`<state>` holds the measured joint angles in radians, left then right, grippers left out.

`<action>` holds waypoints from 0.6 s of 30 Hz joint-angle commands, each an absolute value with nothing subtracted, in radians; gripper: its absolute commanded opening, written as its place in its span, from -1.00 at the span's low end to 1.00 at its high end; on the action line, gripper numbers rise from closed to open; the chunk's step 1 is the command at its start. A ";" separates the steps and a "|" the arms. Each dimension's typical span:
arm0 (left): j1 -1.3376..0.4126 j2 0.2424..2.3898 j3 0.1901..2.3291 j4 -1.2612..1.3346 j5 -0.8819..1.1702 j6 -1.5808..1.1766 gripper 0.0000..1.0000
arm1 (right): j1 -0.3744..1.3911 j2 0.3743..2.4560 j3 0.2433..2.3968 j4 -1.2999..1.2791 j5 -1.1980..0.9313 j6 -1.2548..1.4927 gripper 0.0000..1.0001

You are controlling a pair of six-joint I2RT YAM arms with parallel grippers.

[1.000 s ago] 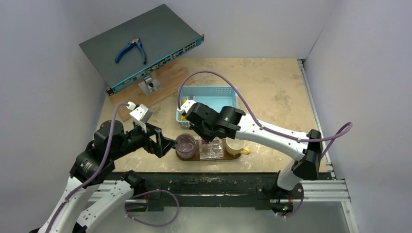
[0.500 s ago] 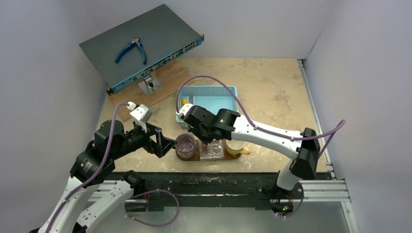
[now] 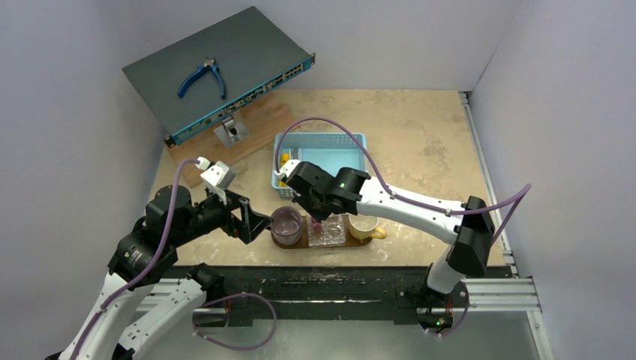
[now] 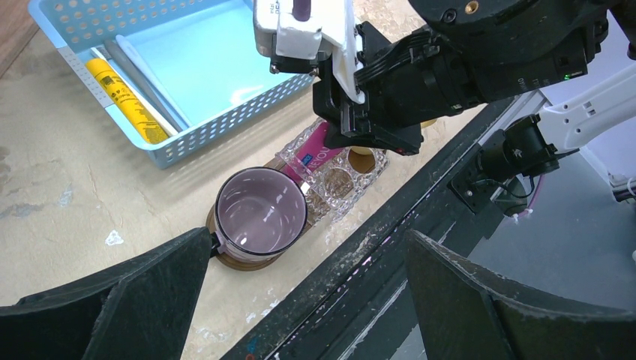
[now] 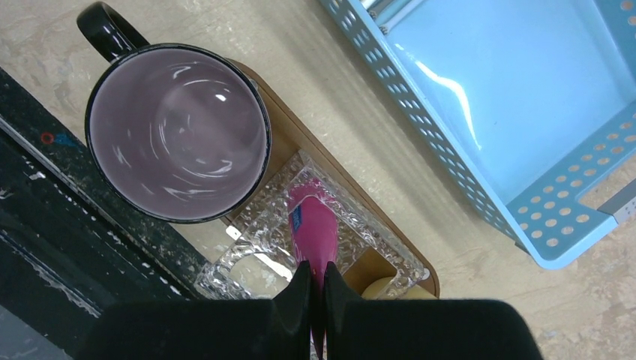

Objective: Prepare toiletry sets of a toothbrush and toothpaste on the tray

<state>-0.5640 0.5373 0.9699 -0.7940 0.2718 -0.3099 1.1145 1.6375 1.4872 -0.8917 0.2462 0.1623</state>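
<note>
My right gripper [image 5: 316, 271] is shut on the flat end of the magenta-pink toothpaste [image 5: 315, 229]. The tube's other end reaches down into a clear glass holder [image 5: 255, 247] on the brown tray [image 5: 289, 142]. From above, that gripper [image 3: 319, 220] hangs over the tray [image 3: 341, 246]. The yellow-orange toothpaste [image 4: 126, 101] and a grey toothbrush [image 4: 146, 86] lie in the blue basket [image 4: 187, 67]. My left gripper [image 4: 307, 234] stands open and empty, left of the tray, near the purple mug [image 4: 261, 214].
The purple mug [image 3: 286, 225] and a yellow cup [image 3: 364, 226] flank the glass holder on the tray. The blue basket [image 3: 321, 154] sits just behind it. At the back left, a grey network switch [image 3: 217, 71] carries blue pliers [image 3: 201, 77]. The black table rail [image 3: 330, 281] runs along the front.
My right gripper has shifted slightly left and lower over the tray with the pink tube in it. The left arm has not moved.
</note>
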 commanded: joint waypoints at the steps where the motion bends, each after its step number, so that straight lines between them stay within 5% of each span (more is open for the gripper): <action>1: -0.563 0.543 0.967 -0.773 0.264 -0.289 1.00 | 1.105 1.646 1.478 -0.848 0.230 0.150 -1.00; 5: -0.563 0.544 0.967 -0.776 0.264 -0.288 1.00 | 1.101 1.656 1.475 -0.844 0.226 0.150 -0.94; 12: -0.563 0.545 0.966 -0.775 0.263 -0.288 1.00 | 1.096 1.651 1.517 -0.861 0.257 0.155 -0.36; 18: -0.563 0.545 0.966 -0.776 0.262 -0.288 1.00 | 1.088 1.639 1.609 -0.879 0.304 0.162 -0.08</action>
<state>-0.5640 0.5373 0.9699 -0.7940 0.2718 -0.3099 1.0973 1.6508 1.5166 -0.8791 0.2535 0.1608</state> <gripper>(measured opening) 0.998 0.434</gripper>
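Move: The right hand holds the pink toothpaste by its tail, with the clear holder's middle about 8 cm below, 2 cm back and 2 cm right. The purple mug stands some 8 cm left of the hand and 2 cm back, the yellow mug 11 cm right and 2 cm back, and the blue basket some 16 cm ahead, straight out. From the waiting left hand the holder lies about 15 cm right, 3 cm ahead and 20 cm below. The right hand opens its fingers nearly halfway, releasing the toothpaste, easing forward then starting up, about 1 cm. ##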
